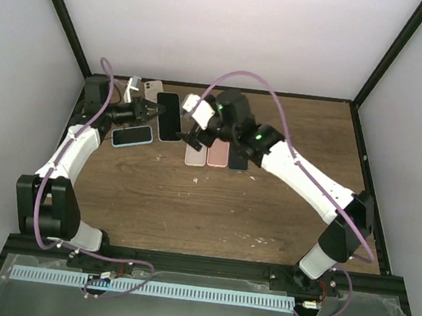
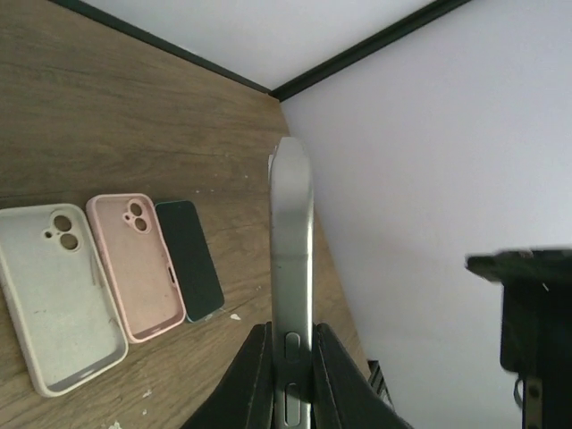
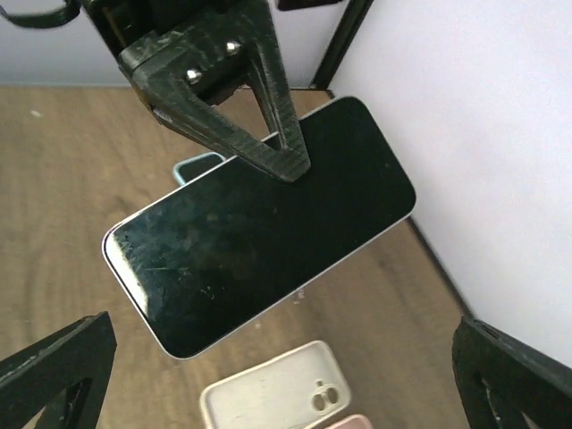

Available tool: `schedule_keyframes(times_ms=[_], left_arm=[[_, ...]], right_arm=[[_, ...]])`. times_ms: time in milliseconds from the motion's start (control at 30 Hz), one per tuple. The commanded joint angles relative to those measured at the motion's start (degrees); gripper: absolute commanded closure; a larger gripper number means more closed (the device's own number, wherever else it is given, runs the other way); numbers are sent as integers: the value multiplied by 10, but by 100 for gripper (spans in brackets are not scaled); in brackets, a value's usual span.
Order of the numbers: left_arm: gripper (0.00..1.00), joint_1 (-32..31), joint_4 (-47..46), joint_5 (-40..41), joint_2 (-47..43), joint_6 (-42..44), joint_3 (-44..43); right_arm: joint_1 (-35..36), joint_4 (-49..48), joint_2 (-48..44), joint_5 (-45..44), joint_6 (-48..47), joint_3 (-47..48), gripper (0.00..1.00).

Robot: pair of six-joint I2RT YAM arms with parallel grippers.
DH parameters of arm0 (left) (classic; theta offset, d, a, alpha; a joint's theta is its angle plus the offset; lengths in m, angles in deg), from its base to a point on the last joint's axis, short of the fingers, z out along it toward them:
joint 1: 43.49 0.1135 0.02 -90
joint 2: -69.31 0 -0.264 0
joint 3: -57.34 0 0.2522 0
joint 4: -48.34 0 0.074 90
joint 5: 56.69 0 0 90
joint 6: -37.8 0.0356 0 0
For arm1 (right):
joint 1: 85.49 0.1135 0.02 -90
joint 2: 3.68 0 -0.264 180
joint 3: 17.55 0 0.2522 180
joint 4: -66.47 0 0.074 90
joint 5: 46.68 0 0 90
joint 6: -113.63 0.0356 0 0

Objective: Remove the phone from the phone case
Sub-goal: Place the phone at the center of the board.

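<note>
The phone (image 1: 168, 116) is a bare slab with a black screen (image 3: 259, 223) and a silver edge (image 2: 291, 232). It hangs above the table with no case on it. My left gripper (image 2: 290, 375) is shut on its edge, its fingers (image 3: 259, 116) clamping one long side. My right gripper (image 3: 286, 384) is open wide just short of the phone, with nothing between its fingers (image 3: 54, 375). In the top view it (image 1: 191, 136) hovers right of the phone. An empty white phone case (image 3: 277, 393) lies face up on the wood below (image 2: 58, 295).
A pink empty case (image 2: 134, 264) and a dark green one (image 2: 189, 259) lie next to the white case (image 1: 194, 155). A light blue case (image 1: 132, 137) sits under my left arm. One more case rests by the back wall.
</note>
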Motion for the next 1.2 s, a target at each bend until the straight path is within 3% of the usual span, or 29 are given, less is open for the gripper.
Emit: schedule_keyframes(times_ms=[0, 300, 533, 833, 1167], left_arm=[[100, -23, -36, 0, -38, 23, -26], [100, -75, -124, 2, -67, -26, -35], [100, -112, -166, 0, -67, -65, -46], [100, -131, -237, -17, -57, -122, -44], [100, -141, -197, -8, -53, -78, -51]], right_arm=[[-67, 94, -21, 227, 132, 39, 0], [-205, 86, 18, 545, 312, 65, 6], [-210, 12, 39, 667, 400, 41, 14], [-210, -73, 71, 727, 502, 31, 48], [-210, -126, 82, 758, 564, 27, 85]])
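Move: The phone, already pinched by the left hand at its left long edge, has its middle about 4 cm ahead, 6 cm left and 5 cm below the open right hand, and roughly 2 cm back, 3 cm right and 1 cm below the left hand. On the board some 31 cm below the right hand, the white case lies 14 cm ahead and 2 cm right, the pink case 15 cm ahead and 10 cm right. Left raises the phone about 10 cm and rightward; right shifts rightward, swivels, closes around the phone's right edge. ##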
